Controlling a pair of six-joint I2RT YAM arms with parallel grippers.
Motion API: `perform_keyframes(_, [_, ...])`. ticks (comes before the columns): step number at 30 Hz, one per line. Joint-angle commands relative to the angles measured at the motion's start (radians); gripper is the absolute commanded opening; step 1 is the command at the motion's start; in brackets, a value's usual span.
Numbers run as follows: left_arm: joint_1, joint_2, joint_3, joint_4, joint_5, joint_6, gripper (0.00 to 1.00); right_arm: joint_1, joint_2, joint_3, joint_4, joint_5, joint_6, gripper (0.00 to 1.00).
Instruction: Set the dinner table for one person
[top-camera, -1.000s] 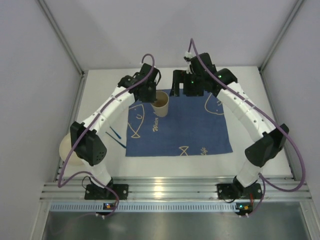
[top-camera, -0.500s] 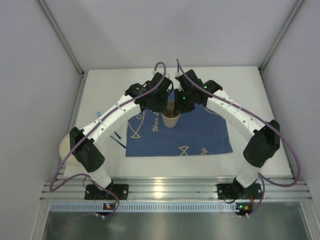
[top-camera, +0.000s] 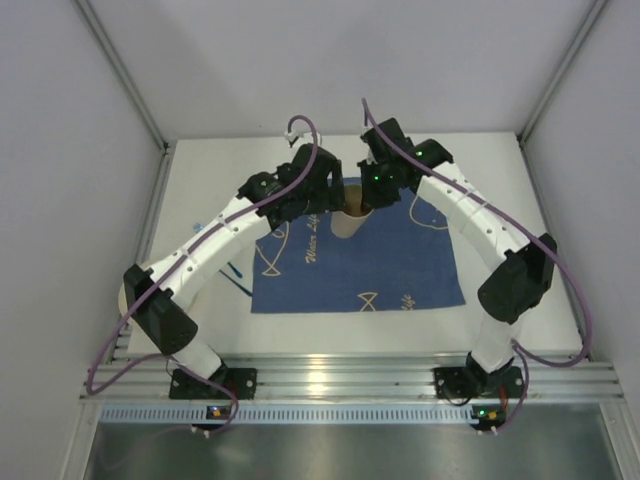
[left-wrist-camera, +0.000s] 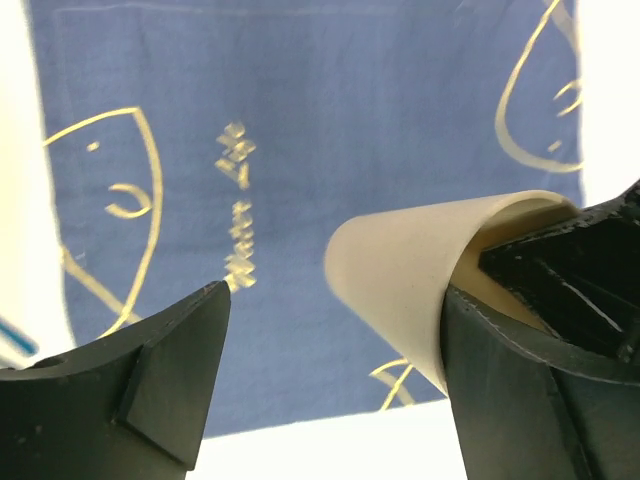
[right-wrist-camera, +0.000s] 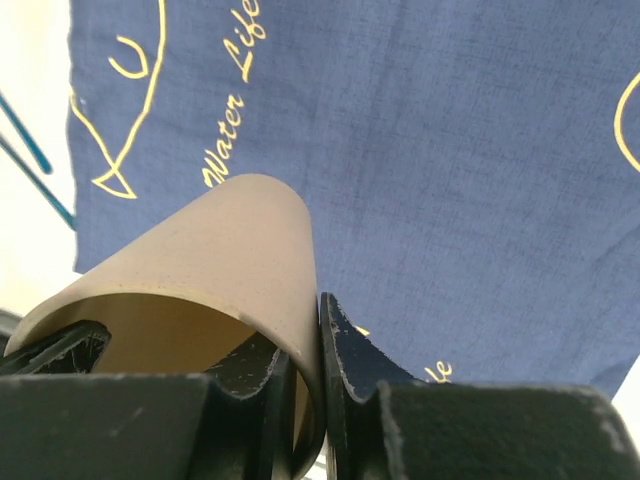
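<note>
A beige cup (top-camera: 347, 222) is held in the air above the dark blue fish-print placemat (top-camera: 360, 265) on the white dinner table (top-camera: 200, 190). My right gripper (top-camera: 372, 195) is shut on the cup's rim. In the right wrist view one finger is inside the cup (right-wrist-camera: 220, 250) and the other outside, pinching the wall, so the right gripper (right-wrist-camera: 318, 370) holds it. My left gripper (top-camera: 322, 195) is open beside the cup (left-wrist-camera: 400, 265). In the left wrist view its right finger (left-wrist-camera: 530, 390) is next to the cup wall and its left finger (left-wrist-camera: 160, 390) stands well apart.
A cream plate (top-camera: 127, 297) lies at the table's left edge, partly under my left arm. A blue fork and spoon (top-camera: 235, 275) lie on the table left of the placemat, and their handles also show in the right wrist view. White walls enclose the table.
My left gripper carried the cup right to my right gripper, in the air above the placemat, then opened and let go. My right gripper came in and shut on the rim.
</note>
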Motion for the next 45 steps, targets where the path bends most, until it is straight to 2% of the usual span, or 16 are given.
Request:
perform_keyframes(1, [0.051,-0.092,-0.093,-0.170,-0.126,0.034,0.85,-0.207,0.026,0.067,-0.025,0.123,-0.025,0.00])
perform_keyframes(3, [0.088,-0.150,-0.191,-0.143,-0.085,0.015,0.85,-0.294,0.058,0.089,-0.024,0.112,-0.016,0.00])
perform_keyframes(8, [0.296,-0.337,-0.463,-0.070,0.038,-0.047,0.83,-0.405,0.171,0.159,-0.004,0.105,-0.003,0.00])
perform_keyframes(13, [0.388,-0.411,-0.580,-0.095,0.023,-0.029,0.81,-0.453,0.240,0.242,0.056,0.137,0.026,0.00])
perform_keyframes(20, [0.402,-0.402,-0.600,-0.063,0.049,-0.021,0.80,-0.482,0.309,0.310,0.065,0.120,0.032,0.00])
perform_keyframes(26, [0.418,-0.377,-0.581,-0.058,0.029,-0.035,0.80,-0.479,0.325,0.247,0.125,0.095,0.056,0.00])
perform_keyframes(38, [0.479,-0.342,-0.574,-0.029,0.097,-0.015,0.80,-0.476,0.395,0.160,0.176,0.132,0.066,0.01])
perform_keyframes(39, [0.485,-0.339,-0.572,-0.024,0.097,-0.014,0.80,-0.474,0.395,0.150,0.176,0.129,0.066,0.03])
perform_keyframes(40, [0.488,-0.333,-0.569,-0.021,0.098,-0.008,0.80,-0.474,0.398,0.149,0.174,0.129,0.063,0.20])
perform_keyframes(42, [0.500,-0.324,-0.568,-0.018,0.100,-0.006,0.80,-0.469,0.399,0.147,0.170,0.134,0.061,0.43])
perform_keyframes(43, [0.507,-0.316,-0.569,-0.011,0.101,-0.002,0.80,-0.468,0.395,0.147,0.168,0.134,0.061,0.64])
perform_keyframes(45, [0.527,-0.310,-0.572,-0.003,0.109,0.001,0.80,-0.466,0.389,0.155,0.162,0.137,0.058,0.75])
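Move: Over the middle of the mat, the right hand already holds the cup by its rim, the cup's middle some 5 cm below and 2 cm left. The cup's spot, inside the mat's far right corner, is about 16 cm ahead, 15 cm right and 21 cm below. From the left hand the spoon lies roughly 26 cm left, 5 cm back and 24 cm below; the fork is 5 cm beyond the spoon, the plate 13 cm left of it and 6 cm nearer. Swinging the held cup quickly forward and right, the right arm turns about 35 degrees clockwise, eases back left a little, then lowers the cup over the mat's far right corner and opens its fingers, some 12 cm lower in all. The left hand, fingers still wide, edges forward off the cup, then sweeps about 20 cm left, down and somewhat back towards the spoon and fork, tipping downward. ##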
